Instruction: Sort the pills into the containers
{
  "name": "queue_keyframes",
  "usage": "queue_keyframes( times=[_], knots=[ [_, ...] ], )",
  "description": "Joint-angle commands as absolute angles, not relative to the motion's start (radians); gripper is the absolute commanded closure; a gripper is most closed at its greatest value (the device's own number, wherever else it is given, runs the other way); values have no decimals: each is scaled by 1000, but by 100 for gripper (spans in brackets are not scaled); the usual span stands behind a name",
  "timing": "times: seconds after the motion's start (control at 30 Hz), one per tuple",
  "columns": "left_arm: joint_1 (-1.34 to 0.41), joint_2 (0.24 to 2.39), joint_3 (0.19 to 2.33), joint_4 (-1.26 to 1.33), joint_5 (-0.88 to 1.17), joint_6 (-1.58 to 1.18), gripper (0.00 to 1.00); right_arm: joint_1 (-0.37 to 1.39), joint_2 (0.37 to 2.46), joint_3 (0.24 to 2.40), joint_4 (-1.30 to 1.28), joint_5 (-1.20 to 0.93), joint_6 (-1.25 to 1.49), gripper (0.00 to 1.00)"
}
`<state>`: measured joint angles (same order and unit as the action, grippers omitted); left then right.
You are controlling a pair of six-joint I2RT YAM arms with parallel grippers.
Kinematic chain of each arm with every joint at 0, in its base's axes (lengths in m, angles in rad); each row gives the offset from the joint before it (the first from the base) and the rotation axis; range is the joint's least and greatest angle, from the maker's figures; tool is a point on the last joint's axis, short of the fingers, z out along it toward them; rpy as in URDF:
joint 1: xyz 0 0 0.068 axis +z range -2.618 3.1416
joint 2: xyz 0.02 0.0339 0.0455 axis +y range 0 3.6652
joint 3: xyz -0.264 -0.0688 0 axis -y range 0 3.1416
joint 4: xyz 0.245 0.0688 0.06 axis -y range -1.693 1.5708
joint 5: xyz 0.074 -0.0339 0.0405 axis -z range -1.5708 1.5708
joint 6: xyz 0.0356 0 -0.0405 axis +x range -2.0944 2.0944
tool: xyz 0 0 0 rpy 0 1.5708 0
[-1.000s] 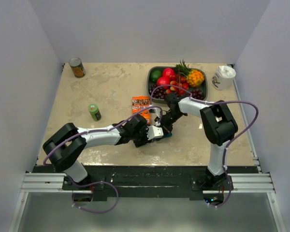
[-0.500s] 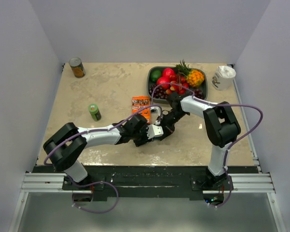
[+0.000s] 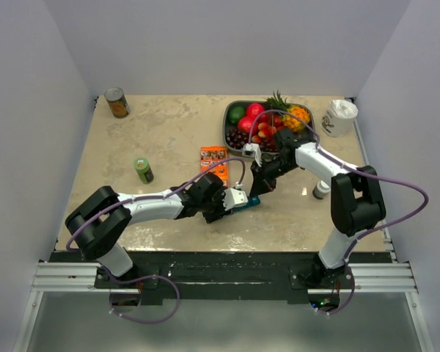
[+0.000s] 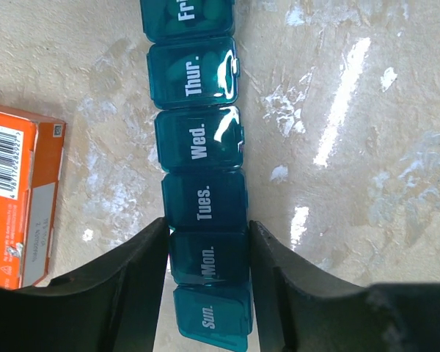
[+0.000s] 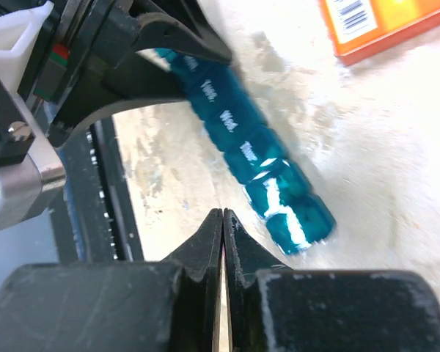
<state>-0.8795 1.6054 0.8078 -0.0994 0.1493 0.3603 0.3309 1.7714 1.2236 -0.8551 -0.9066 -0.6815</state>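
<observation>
The teal-blue pill organiser (image 4: 202, 139) lies on the table with its day-labelled lids closed. My left gripper (image 4: 207, 238) is shut on it across the Mon. compartment, one finger on each long side. From above, the organiser (image 3: 248, 205) sticks out of the left gripper (image 3: 235, 199) towards the right. My right gripper (image 5: 223, 214) is shut, its fingertips pressed together, and it hovers just off the organiser's (image 5: 242, 147) far end; in the top view it (image 3: 258, 185) sits right behind the strip. No loose pills are in view; only pale shapes show through the Fri. and Thur. lids.
An orange box (image 3: 214, 158) lies just behind the left gripper. A green bottle (image 3: 143, 170) stands to the left, and a white bottle with a grey cap (image 3: 321, 191) to the right. A fruit tray (image 3: 226, 128), a can (image 3: 117, 102) and a white cup (image 3: 340, 116) stand at the back.
The right arm swung its elbow out to the right, uncovering the white bottle, and its gripper drew back slightly from the organiser. The left gripper kept its hold.
</observation>
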Motion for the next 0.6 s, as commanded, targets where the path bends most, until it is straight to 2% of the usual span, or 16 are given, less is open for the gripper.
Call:
queue_keyframes(
  times=[0.0,0.03,0.1,0.13,0.33,0.4,0.5,0.53,0.57],
  knots=[
    [-885,1545,831,-101,181,298,42,321,1657,1201,-727,-827,-594,94],
    [-884,1533,831,-101,187,284,31,316,1638,1195,-723,-822,-588,93],
    [-876,1493,831,-97,221,275,19,304,1622,1187,-713,-818,-586,91],
    [-876,1479,831,-95,224,264,2,301,1609,1183,-713,-812,-586,91],
    [-853,1342,827,-98,271,209,1,287,1519,1167,-719,-764,-597,80],
    [-819,1264,822,-94,262,174,1,275,1447,1170,-727,-738,-598,73],
    [-704,1136,802,-60,307,56,1,241,1326,1190,-715,-649,-592,48],
    [-672,1065,793,-46,299,-31,1,220,1292,1192,-697,-619,-560,26],
    [-626,1031,776,-28,278,-78,1,209,1216,1187,-637,-544,-537,12]
  ],
)
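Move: The left hand still grips the pill organizer near its left end, whose middle lies about 5 cm to the hand's right, 1 cm ahead. The orange box lies some 13 cm ahead and 1 cm right of that hand. From the right hand the organizer's middle is about 6 cm left, 1 cm ahead and 7 cm below; the box is roughly 13 cm ahead, 10 cm left, the fruit tray 27 cm ahead, 6 cm right. Left fingers open wide, letting go of the organizer, and lift 14 cm; right hand rises 8 cm, withdrawing rightward, opening. ##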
